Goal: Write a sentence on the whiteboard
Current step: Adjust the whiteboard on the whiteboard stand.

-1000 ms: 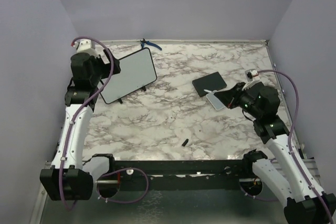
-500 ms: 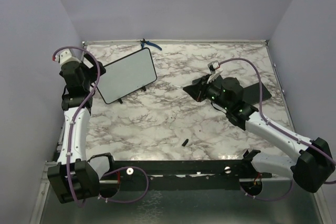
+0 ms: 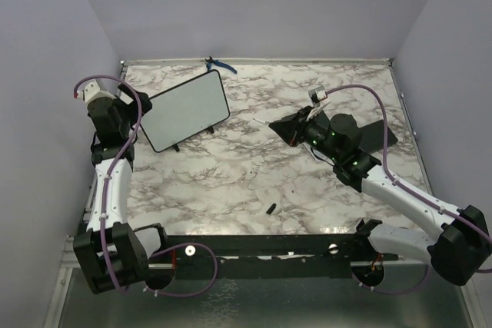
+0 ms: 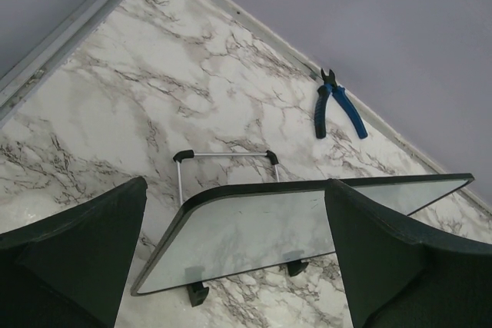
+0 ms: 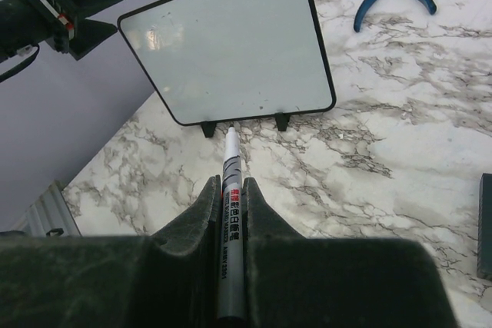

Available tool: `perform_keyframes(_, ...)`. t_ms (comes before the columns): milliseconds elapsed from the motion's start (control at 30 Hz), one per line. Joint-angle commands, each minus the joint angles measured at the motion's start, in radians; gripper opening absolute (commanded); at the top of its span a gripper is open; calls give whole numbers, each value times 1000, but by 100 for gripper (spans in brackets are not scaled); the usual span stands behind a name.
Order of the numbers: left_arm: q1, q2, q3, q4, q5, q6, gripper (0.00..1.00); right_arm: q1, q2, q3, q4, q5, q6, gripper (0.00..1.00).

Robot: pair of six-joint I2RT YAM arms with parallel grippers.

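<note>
The whiteboard [image 3: 188, 109] stands tilted on its small black feet at the back left, and its face [image 5: 231, 44] is blank, so no sentence shows. My right gripper [image 5: 230, 190] is shut on a grey whiteboard marker [image 5: 231, 213] whose bare tip points at the board's lower edge, a short way off. From above, the right gripper [image 3: 301, 132] hovers over the table's middle right. My left gripper [image 4: 238, 266] is open, with nothing in it, just left of the board [image 4: 254, 228]. It also appears from above [image 3: 129, 120].
Blue pliers [image 3: 219, 63] lie by the back wall behind the board. One black pad [image 3: 283, 123] sits partly under my right gripper, another [image 3: 382, 136] behind the right arm. A small black cap [image 3: 270, 208] lies near the front edge.
My right arm has swung left from the right side towards the board, carrying the marker. My left arm has drawn back leftwards, away from the board's left edge.
</note>
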Motion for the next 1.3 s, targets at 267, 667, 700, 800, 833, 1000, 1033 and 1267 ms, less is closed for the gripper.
perform_keyframes(267,32,89,3,115,131,-53,96,5,-43,-52,24,-3,-23,0)
perform_keyframes(667,31,148,-1,133,206,-36,82,14,7,-28,43,-17,-20,0)
perform_keyframes(700,31,152,0,134,207,-33,82,16,8,-28,43,-16,-21,0)
perform_keyframes(800,31,174,4,133,227,-26,79,21,11,-28,42,-11,-16,0)
perform_keyframes(833,31,181,7,134,240,-25,78,23,12,-29,41,-7,-17,0)
perform_keyframes(1000,31,214,11,142,277,-11,74,30,20,-25,36,-3,-20,0)
perform_keyframes(1033,31,217,14,143,283,-7,74,31,21,-22,35,-2,-22,0)
perform_keyframes(1267,31,245,28,128,348,60,73,41,31,-14,27,2,-25,0)
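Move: The whiteboard's middle is about 10 cm to the right of the open left hand, 6 cm ahead and some 13 cm lower; its upper left corner lies just by the fingers. The stand's left foot is roughly 6 cm right of that hand, 3 cm nearer the base and 23 cm below. The pliers lie at the back, about 35 cm ahead and 19 cm right. From the right hand, the board is about 30 cm left, 16 cm ahead and 14 cm below. Forward about 4 cm and down some 3 cm, the left hand works in over the whiteboard's upper left corner, then drifts about 2 cm right while turning roughly 10 degrees clockwise. Its fingers narrow by about a quarter, still well apart, and a finger comes against the board's left end, pushing the board rightward along the stand. The right hand keeps the marker and sinks about 2 cm. ##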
